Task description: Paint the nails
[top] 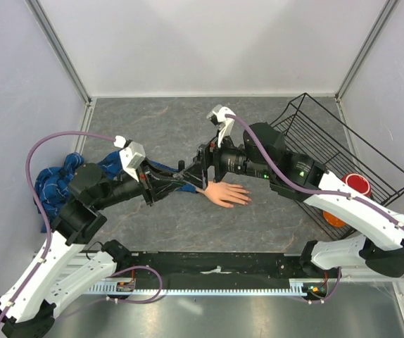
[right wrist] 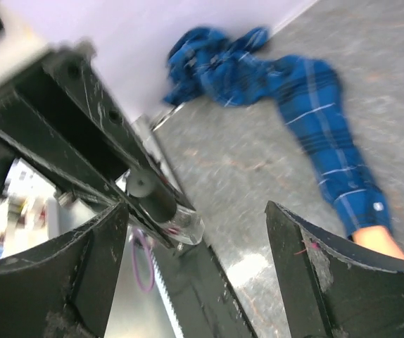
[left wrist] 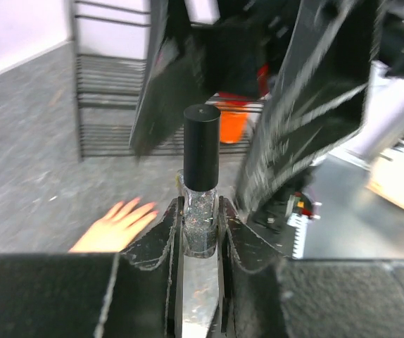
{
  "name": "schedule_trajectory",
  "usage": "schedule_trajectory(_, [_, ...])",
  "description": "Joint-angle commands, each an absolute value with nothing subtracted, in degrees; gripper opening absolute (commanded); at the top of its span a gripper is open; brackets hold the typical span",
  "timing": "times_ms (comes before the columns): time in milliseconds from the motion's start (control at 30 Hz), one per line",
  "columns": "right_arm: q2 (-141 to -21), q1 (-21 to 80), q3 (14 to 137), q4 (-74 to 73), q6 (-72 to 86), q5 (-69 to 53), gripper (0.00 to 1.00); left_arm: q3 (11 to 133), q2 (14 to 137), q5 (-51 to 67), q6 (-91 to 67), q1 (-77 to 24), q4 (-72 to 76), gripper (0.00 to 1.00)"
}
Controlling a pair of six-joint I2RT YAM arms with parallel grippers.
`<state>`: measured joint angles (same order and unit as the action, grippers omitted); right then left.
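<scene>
The pale peach mannequin hand (top: 228, 193) lies flat on the grey table, at the end of a blue plaid sleeve (right wrist: 314, 120). Its nails (top: 247, 195) at the fingertips are too small to make out. A small glitter polish bottle (left wrist: 200, 229) with a tall black cap (left wrist: 201, 148) stands upright in my left gripper (left wrist: 200, 215), which is shut on its glass body. This happens just left of the hand's wrist (top: 188, 174). My right gripper (right wrist: 195, 208) is open wide, its fingers (left wrist: 307, 105) on either side of the cap without touching it.
A black wire basket (top: 343, 141) stands at the right, with a red cup (top: 357, 184) and an orange object (top: 334, 218) in it. The sleeve's bunched plaid cloth (top: 51, 183) lies against the left wall. White walls close the table in on three sides.
</scene>
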<state>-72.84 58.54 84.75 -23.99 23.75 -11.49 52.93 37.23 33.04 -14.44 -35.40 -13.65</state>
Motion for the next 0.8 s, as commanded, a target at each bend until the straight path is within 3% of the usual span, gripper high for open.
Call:
schedule_trajectory(0, [-73.5,62.1,91.1,-28.1,26.8,3.8,0.86,52.5,36.7,26.5,-10.5,-35.6,-14.9,0.02])
schedule_trajectory(167, [-77.8,66.3,95.4,-31.6,25.6,13.8,0.83,51.3,36.0,24.2,-11.6,-35.6,-14.9,0.02])
schedule_trajectory(433, [-82.9,70.8,100.5,-33.0,22.4,20.7,0.56,50.4,35.9,24.2,-13.4,-35.6,-14.0,0.02])
schedule_trajectory(633, [-83.5,71.4,99.8,-33.0,21.8,20.3,0.21,50.5,35.6,25.7,-13.6,-35.6,-13.6,0.02])
schedule_trajectory(667, [-83.2,71.4,99.6,-33.0,21.6,20.1,0.09,50.5,35.5,26.5,-13.6,-35.6,-13.5,0.02])
schedule_trajectory(700, [-83.0,71.5,98.6,-32.3,21.1,19.8,0.02,50.6,35.5,27.6,-13.8,-35.6,-13.4,0.02])
schedule_trajectory(767, [-81.4,71.4,96.5,-31.2,20.0,16.6,0.00,50.7,35.8,33.6,-14.1,-35.6,-12.1,0.02])
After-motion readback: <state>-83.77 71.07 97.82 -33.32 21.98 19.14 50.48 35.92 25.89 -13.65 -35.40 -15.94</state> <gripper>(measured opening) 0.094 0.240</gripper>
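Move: Just left of the right hand's open fingertips stands the black cap, about 2 cm to its left, 1 cm back and 1 cm up, on the clear bottle whose body lies some 3 cm lower. The cap is roughly 3 cm above the left hand, which already holds the bottle. From the right hand, the fake hand lies about 5 cm ahead, 8 cm right and 32 cm down on the table; the plaid cuff, 8 cm ahead, 3 cm left, equally low. Rising about 2 cm first, the right hand then slides left roughly 3 cm to the cap and sinks again by some 3 cm, swinging clockwise about 15 degrees and rolling slightly while its wide-open fingers close and pinch the black cap. The left hand keeps hold of the bottle and eases it forward and down, about 2 cm each way, before settling. ##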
